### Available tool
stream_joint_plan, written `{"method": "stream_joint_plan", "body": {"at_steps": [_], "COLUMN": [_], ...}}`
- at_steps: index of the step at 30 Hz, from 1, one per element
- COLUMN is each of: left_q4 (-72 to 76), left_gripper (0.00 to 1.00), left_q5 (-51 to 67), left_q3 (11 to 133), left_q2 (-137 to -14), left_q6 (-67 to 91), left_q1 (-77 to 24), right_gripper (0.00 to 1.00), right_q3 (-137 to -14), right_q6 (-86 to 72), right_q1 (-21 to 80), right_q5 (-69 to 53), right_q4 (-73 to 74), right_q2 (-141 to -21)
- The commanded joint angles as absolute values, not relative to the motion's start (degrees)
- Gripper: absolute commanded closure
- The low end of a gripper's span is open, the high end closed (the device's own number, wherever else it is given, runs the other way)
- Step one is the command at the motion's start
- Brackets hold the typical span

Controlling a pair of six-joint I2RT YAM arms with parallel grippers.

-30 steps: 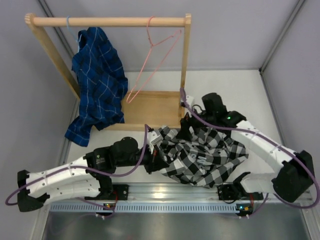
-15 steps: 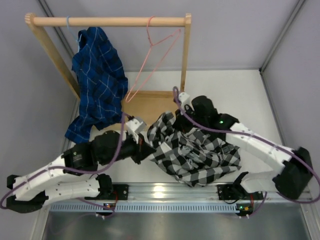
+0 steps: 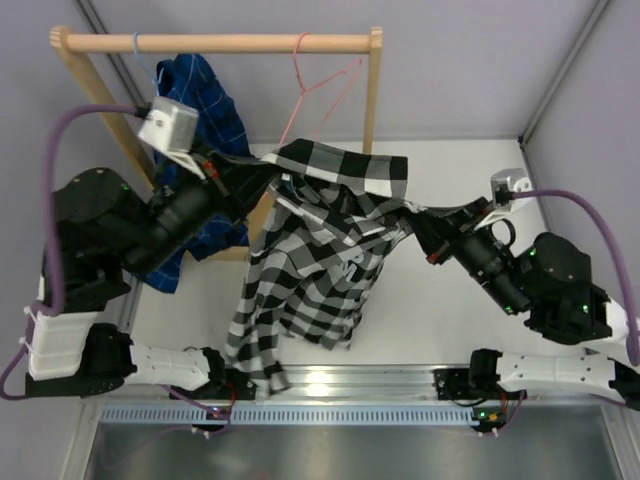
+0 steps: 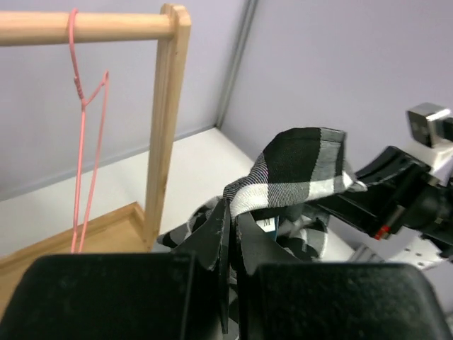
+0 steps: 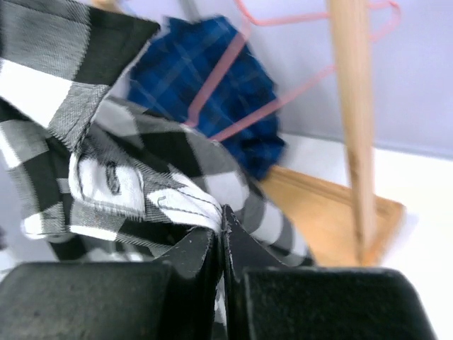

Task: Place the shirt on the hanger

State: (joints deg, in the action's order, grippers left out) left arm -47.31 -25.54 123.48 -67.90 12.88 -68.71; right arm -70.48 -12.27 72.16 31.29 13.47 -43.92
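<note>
The black-and-white check shirt (image 3: 320, 250) hangs in the air, stretched between both grippers, its lower part drooping toward the table. My left gripper (image 3: 262, 172) is shut on the collar edge at the shirt's upper left (image 4: 297, 163); in the left wrist view the gripper (image 4: 233, 209) pinches fabric beside a size label. At the shirt's right side my right gripper (image 3: 425, 225) is shut on a hem fold (image 5: 177, 202), the gripper (image 5: 223, 212) closed tight. The pink wire hanger (image 3: 320, 95) hangs empty from the wooden rail, just behind the shirt (image 4: 81, 142).
A wooden rack with a top rail (image 3: 215, 43) and right post (image 3: 372, 90) stands at the back. A dark blue shirt (image 3: 210, 110) hangs at the rail's left end, behind my left arm. Grey walls close in on both sides.
Both arms have risen from the table and pulled apart, lifting the shirt and spreading it in front of the rack. The right gripper shut on the shirt.
</note>
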Motion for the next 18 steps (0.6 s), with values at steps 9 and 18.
{"method": "stream_joint_plan", "body": {"at_steps": [9,18], "left_q4": [-36.66,-31.47], "left_gripper": [1.0,1.0], "left_q5": [-28.58,-20.22], "left_q3": [74.42,57.4], "left_q2": [-53.8,-52.21], "left_q6": [21.7,26.1], "left_q1": [-68.47,-68.47], "right_gripper": [0.73,0.31], "right_q3": [-45.54,-47.1], "right_q6": [-27.32,-18.38], "right_q1": [74.27,74.27], "right_q5": [43.0,32.44], "right_q4": [22.68,31.72], "right_q2": [-41.31,-30.41]}}
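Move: Both closed hands hold the black-and-white shirt high; the landing spot, the table in front of the rack, is about 48 cm below the left hand, 5 cm right and 1 cm ahead, and 37 cm below the right, 12 cm left and 1 cm ahead. From the left hand the pink hanger hangs some 23 cm ahead, 2 cm right, 18 cm lower; the rack's front rail is 14 cm ahead, 7 cm left, 47 cm down. Both hands drop fast towards the table, left about 34 cm still pinching the shirt, right 25 cm, letting go. ##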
